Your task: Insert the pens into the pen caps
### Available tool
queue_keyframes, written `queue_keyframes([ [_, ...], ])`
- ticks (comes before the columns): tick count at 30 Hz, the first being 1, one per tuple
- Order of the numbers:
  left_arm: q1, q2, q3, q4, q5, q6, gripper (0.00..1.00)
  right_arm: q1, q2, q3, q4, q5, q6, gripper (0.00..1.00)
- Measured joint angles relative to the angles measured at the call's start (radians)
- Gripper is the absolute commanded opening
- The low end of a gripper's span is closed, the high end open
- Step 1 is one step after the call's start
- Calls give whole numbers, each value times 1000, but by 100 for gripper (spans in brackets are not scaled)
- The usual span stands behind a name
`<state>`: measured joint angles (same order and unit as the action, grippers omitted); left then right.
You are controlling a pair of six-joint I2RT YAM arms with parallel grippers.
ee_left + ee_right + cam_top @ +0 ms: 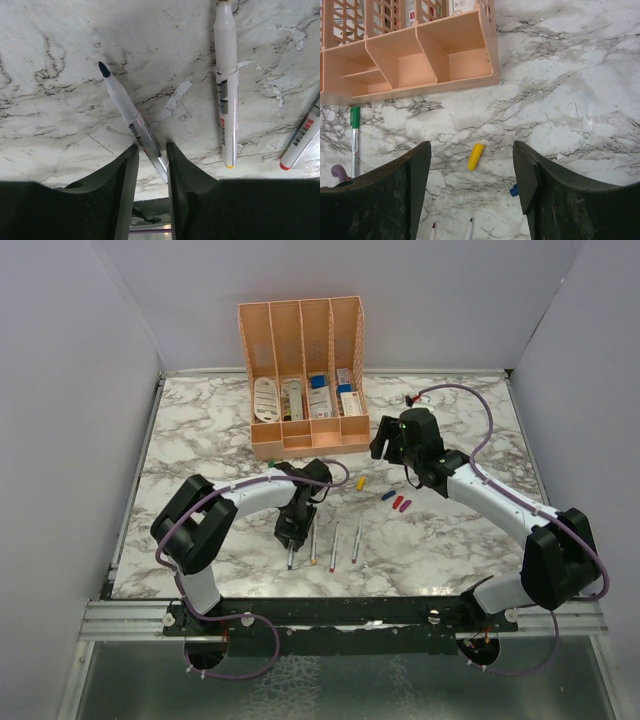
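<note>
My left gripper (151, 150) is closing on the rear end of a blue-tipped pen (125, 107), which lies slanted between its fingers over the marble; in the top view this gripper (291, 536) is at the left of the pen row. A yellow-marked pen (226, 80) and a red-marked pen (300, 145) lie to its right. My right gripper (471, 150) hangs open above the yellow cap (476, 156), with the blue cap (514, 190) by its right finger. The red cap (397, 503) and magenta cap (405, 504) lie together. A pen with a green cap (354, 117) on it lies near the organiser.
The peach organiser (305, 440) stands at the back middle with small items in its slots, and its front tray (440, 75) is just beyond my right gripper. Three pens (334, 540) lie side by side near the front. Grey walls close in the table's sides.
</note>
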<state>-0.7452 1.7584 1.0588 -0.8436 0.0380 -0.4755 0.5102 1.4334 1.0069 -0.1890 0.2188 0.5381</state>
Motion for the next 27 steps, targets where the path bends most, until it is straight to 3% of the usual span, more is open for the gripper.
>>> queue_keyframes([
  [4, -1, 9, 6, 3, 24, -7, 1, 0, 5, 0, 0, 0, 0, 66],
  [27, 3, -53, -74, 78, 13, -75, 0, 0, 16, 0, -6, 3, -1, 64],
])
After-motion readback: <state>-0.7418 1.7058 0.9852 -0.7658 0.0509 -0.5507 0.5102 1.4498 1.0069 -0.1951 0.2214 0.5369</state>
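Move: The pen to be gripped lies between the left hand's open fingertips, slanting with its dark tip ahead and to the left; its middle is about 1 cm forward, 1 cm left and 1 cm below. The yellow-ended pen lies some 5 cm right and 3 cm ahead of that hand, the red-ended pen about 9 cm right and 2 cm ahead, both at table height. From the right hand, the dark-tipped pen is roughly 19 cm back, 22 cm left and 15 cm lower. The left fingers pinch the dark-tipped pen just behind its middle, closing quickly from about a third open to nearly shut. While closing, the hand eases back and down, each by roughly 0.5 cm, then stays low over the table, pointing down with barely any turn and keeping its grip, with a tiny start upward at the end. ##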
